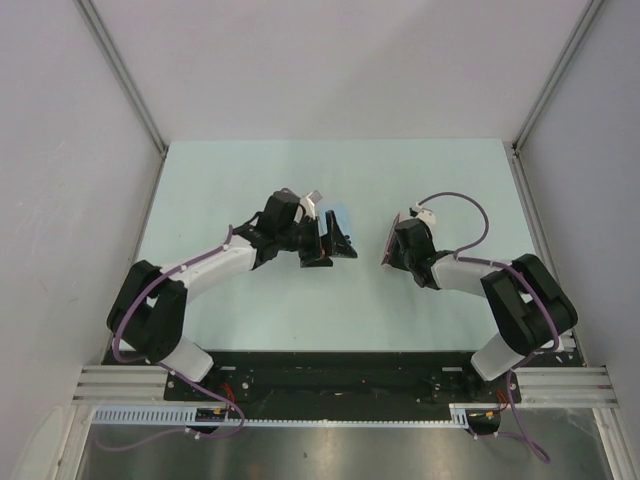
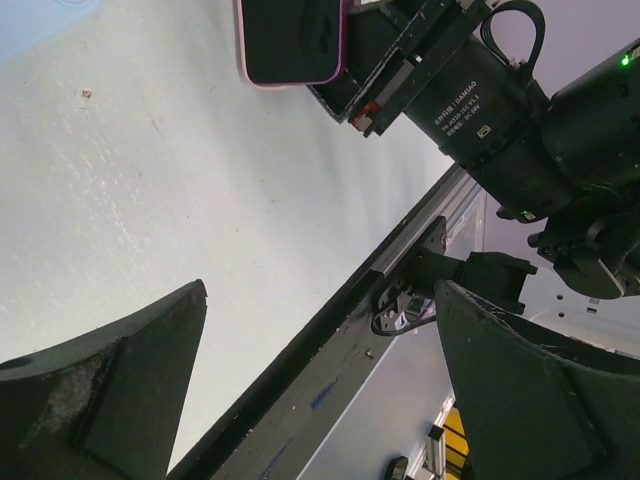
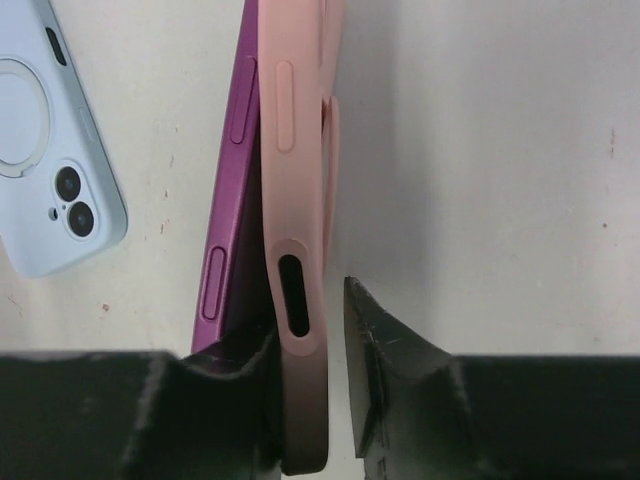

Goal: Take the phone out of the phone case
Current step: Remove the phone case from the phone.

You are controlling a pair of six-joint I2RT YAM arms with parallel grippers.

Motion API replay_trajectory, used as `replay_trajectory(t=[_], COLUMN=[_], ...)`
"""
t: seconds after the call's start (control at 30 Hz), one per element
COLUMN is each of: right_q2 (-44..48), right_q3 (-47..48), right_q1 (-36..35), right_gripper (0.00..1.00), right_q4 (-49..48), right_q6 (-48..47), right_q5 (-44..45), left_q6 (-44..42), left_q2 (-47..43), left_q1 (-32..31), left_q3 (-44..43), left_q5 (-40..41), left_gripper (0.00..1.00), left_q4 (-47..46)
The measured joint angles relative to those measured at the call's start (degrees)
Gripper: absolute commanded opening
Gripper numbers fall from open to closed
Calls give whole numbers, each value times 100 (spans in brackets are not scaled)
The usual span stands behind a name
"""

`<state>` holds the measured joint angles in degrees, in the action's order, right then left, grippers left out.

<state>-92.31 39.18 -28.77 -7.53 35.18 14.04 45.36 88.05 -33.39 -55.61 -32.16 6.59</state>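
A pink phone case (image 3: 287, 150) stands on edge on the table, with the purple phone (image 3: 224, 200) peeling away from it on the left side. Only the case sits between the jaws of my right gripper (image 3: 308, 318). The left finger lies against it, while a narrow gap separates the right finger (image 3: 375, 340) from the case, so the jaws stand open. From above, the pair shows as a thin pink line (image 1: 387, 243) at the right gripper (image 1: 393, 250). My left gripper (image 2: 322, 290) is wide open and holds nothing, hovering left of them (image 1: 336, 244). Its camera sees the phone's dark screen (image 2: 290, 38).
A light blue phone case with camera holes (image 3: 45, 150) lies flat on the table to the left, by the left gripper (image 1: 331, 212). The table's front rail (image 2: 400, 260) runs well away from the left gripper. Grey walls enclose the table on three sides.
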Motion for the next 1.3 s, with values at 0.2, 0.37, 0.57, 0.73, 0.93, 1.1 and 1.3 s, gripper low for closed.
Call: replay_trajectory(t=[0.2,0.37,0.57,0.73,0.93,1.1,1.3], right_q2=[-66,111,496,505,164,2,-243], right_q3=[39,114,363,509,708,761,852], right_q1=[-44,-273,-857,-973,-977,-638,-245], right_gripper=[0,0,0,26,32,24,0], right_q4=[-136,201,1703,2267,2337,2072,1410], right_q6=[258,415,289,98,50,-28,-68], right_q5=[-70,289,540,483,219,-304,-903], left_q6=[-39,-39,-44,-35,-33,-37,-162], left_q2=[20,133,337,496,826,905,966], left_q1=[-33,-81,-120,-122,-122,-122,-122], left_q3=[0,-24,-260,-398,-409,-409,-483], left_q5=[-11,-50,-28,11,11,4,-52], left_gripper=[100,99,99,98,98,98,98], left_q4=[-9,-42,37,42,44,44,46])
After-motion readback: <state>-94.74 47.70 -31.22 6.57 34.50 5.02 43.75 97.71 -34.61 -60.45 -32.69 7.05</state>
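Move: Astride the near lower corner of the pink phone case, the right fingers stand part-open, one between case and phone; case and phone stand on end, their middles about 3 cm farther out and 5 cm up, the phone 2 cm to the left and the case level with the hand. The light blue phone lies some 11 cm farther out and 15 cm left, 2 cm lower. From the left hand, the case is about 14 cm right, 2 cm ahead and 7 cm below. Closing on the case edge at its near lower corner, the right hand edges left, pulls back about 6 cm, reopens partway, then pushes forward again some 3.5 cm and left towards the phone, tipping and turning counter-clockwise about 10 degrees before pinching the edge below the side cutout. The open left hand sinks about 3.5 cm, easing right towards the phone. ##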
